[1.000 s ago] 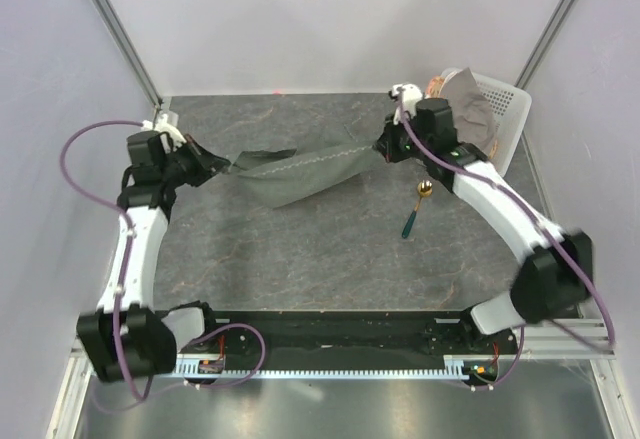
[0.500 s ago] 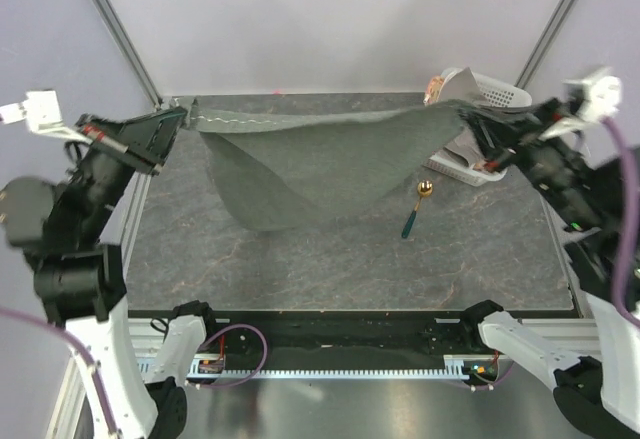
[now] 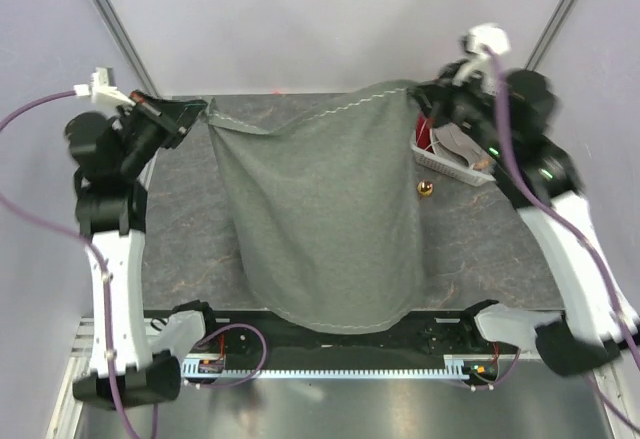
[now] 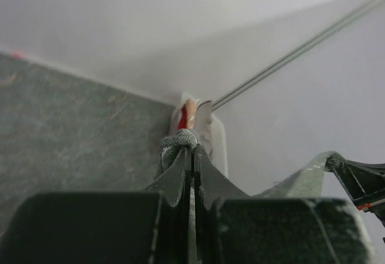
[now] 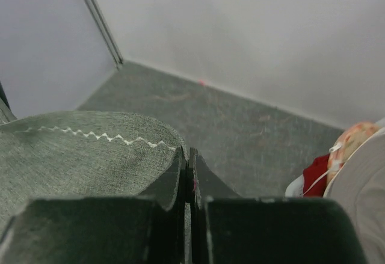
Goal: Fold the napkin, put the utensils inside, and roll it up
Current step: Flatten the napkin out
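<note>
The dark grey-green napkin hangs spread out as a wide sheet, held high by its two top corners, its lower hem near the table's front edge. My left gripper is shut on the left top corner, which bunches at its tips in the left wrist view. My right gripper is shut on the right top corner, where the zigzag-stitched hem runs into the jaws. Only the gold bowl of the spoon shows beside the napkin's right edge; its teal handle is hidden behind the cloth.
A white basket with a paler cloth and something red stands at the back right, under my right arm; it also shows in the right wrist view. The dark mottled table is walled by pale panels.
Both arms have lifted the napkin by its corners and spread it, from a slack band held between the grippers to a hanging sheet. It now hides the spoon's handle.
</note>
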Robot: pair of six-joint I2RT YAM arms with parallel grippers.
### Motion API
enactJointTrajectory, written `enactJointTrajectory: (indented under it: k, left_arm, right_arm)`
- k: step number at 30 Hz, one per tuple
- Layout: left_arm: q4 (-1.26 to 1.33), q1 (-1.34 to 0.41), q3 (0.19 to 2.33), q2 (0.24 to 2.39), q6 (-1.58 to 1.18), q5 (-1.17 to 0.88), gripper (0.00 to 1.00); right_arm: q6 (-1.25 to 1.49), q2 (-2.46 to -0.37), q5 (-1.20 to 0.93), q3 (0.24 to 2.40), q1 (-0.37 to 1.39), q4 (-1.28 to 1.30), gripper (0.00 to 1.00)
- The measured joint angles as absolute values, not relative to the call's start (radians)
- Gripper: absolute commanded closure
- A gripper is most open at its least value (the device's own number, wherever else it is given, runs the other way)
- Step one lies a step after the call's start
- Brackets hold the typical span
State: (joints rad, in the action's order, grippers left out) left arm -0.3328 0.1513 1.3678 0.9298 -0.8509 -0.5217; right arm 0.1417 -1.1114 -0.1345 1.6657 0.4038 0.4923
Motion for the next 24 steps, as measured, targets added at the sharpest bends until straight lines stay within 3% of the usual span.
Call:
enactJointTrajectory:
  k: [8, 14, 19, 24]
  left_arm:
    - [-0.185, 0.156, 1.294, 1.266, -0.844, -0.464, 0.98]
    - [-0.086, 0.162, 1.528, 1.482, -0.842, -0.478, 0.98]
    - [-0.015, 0.191, 1.668, 1.481, -0.822, -0.486, 0.98]
    - [0.027, 0.221, 1.531, 1.312, -0.767, -0.504, 0.98]
  right_arm:
    - [0.128, -1.6, -0.118, 1.748, 0.397, 0.447, 1.0]
    - [0.123, -1.909, -0.157, 2.185, 0.379, 0.425, 1.0]
    - [0.122, -1.919, -0.196, 2.328, 0.373, 0.373, 1.0]
    - [0.114, -1.687, -0.225, 1.999, 0.373, 0.284, 1.0]
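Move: The napkin hangs between both shut grippers by two corners, bellying back towards the bases, its middle about 15 cm back and 15 below each hand, 20 to the left hand's right and 19 to the right hand's left. The open middle of the table lies some 45 cm down, nearly level with both hands fore and aft, midway between them. From the right hand, the spoon is about 7 cm right and 43 below, the basket some 26 ahead, 21 right and 38 below. The napkin, still pinched at its corners, is whipped forward by both arms together: a fast swing roughly 20 cm outward, dipping on the way as the wrists tip down and then scooping up again as they level. The hands end by drawing back some 6 cm, both a little farther left, fingers kept shut. ##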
